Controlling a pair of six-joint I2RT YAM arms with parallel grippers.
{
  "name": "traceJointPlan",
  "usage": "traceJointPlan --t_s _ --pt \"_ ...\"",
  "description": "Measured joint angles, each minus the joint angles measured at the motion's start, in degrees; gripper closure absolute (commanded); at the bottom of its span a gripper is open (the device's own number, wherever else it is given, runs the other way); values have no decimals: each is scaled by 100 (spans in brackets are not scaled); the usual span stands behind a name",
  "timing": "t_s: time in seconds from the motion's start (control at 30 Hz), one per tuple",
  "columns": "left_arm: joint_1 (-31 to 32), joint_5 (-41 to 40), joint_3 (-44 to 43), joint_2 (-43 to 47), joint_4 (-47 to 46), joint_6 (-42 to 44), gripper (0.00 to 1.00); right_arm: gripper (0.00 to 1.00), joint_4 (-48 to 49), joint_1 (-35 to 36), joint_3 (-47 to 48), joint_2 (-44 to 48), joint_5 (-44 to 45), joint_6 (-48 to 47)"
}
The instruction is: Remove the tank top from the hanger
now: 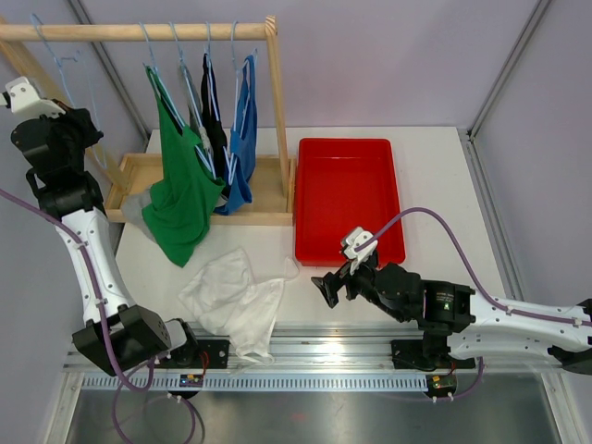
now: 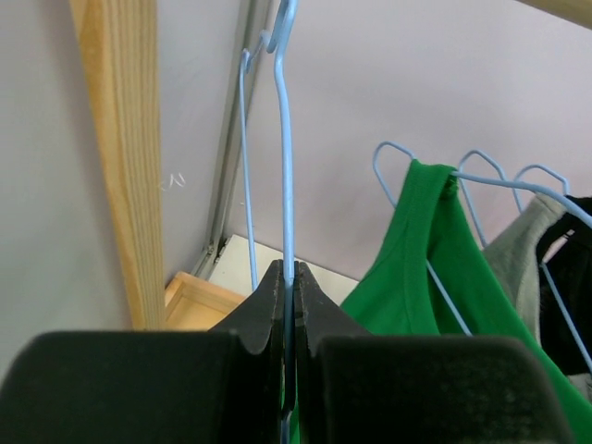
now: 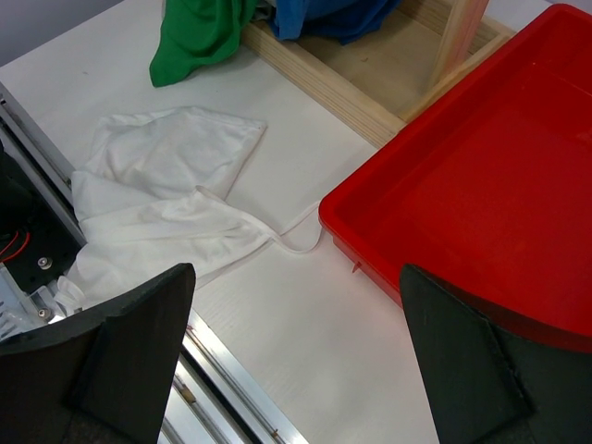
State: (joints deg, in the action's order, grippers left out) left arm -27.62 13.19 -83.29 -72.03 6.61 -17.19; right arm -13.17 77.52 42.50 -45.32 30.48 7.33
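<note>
My left gripper [image 2: 289,277] is raised at the left end of the wooden rack [image 1: 139,30] and is shut on the thin wire of a bare light-blue hanger [image 2: 285,139]. That hanger hooks over the rod with no garment on it. A white tank top [image 1: 231,296] lies crumpled on the table in front of the rack, one strap reaching toward the red tray [image 1: 347,194]. My right gripper [image 1: 326,289] hovers well above the table, open, just right of the white tank top [image 3: 166,203], with nothing between its fingers.
A green tank top [image 1: 185,194], a black one [image 1: 215,129] and a blue one [image 1: 245,139] hang on hangers along the rod. The green one [image 2: 416,268] hangs just right of my left gripper. The rack's wooden base [image 1: 268,217] borders the tray.
</note>
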Motion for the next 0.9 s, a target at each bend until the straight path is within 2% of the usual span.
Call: traceJointPlan --t_s 0.47,0.5,0.6,0.63,0.7,0.73,0.8,0.83,0.9 --pt "-221 -258 251 -190 -289 -234 100 1 9 0 -98 -24 0 20" --pt "-221 -282 269 -190 -319 -238 97 1 9 0 -98 -33 0 24" --pt "-221 -348 310 -181 -363 -273 84 1 15 0 -98 -61 2 24" --pt "-221 -389 321 -177 -352 -293 75 1 17 0 -98 -70 4 26" --pt "-223 -466 330 -168 -293 -319 64 1 24 0 -98 -79 7 26" --pt "-223 -498 330 -157 -273 -341 50 0 24 0 -98 -81 7 28" --pt "-223 -553 330 -111 -214 -404 37 1 37 0 -107 -83 9 28" --pt "-223 -579 330 -81 -205 -400 25 1 44 0 -109 -83 9 28" --pt "-219 -647 330 24 -186 -424 8 1 63 0 -131 -83 9 26"
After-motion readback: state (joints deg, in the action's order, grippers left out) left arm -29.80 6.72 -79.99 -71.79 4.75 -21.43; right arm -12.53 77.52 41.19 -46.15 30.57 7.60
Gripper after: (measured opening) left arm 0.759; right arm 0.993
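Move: The left hand already grips the empty hanger by its near end. The spot on the wooden rail meant for its hook lies roughly 12 cm ahead, 15 cm above and 3 cm to the left. The rack's left leg stands about 12 cm ahead and 8 cm left; the green tank top hangs some 8 cm ahead, 13 cm right and 8 cm lower. From the right hand, that rail spot is about 36 cm ahead, 48 cm left and 35 cm up. Left and a little down, about 4 cm in all, the left hand carries the empty hanger along the rail towards the rack's left leg and lowers its hook onto the wood, turning slightly counter-clockwise. It slows almost to a halt, then the fingers open wide, let go of the wire and begin to ease back and up. ##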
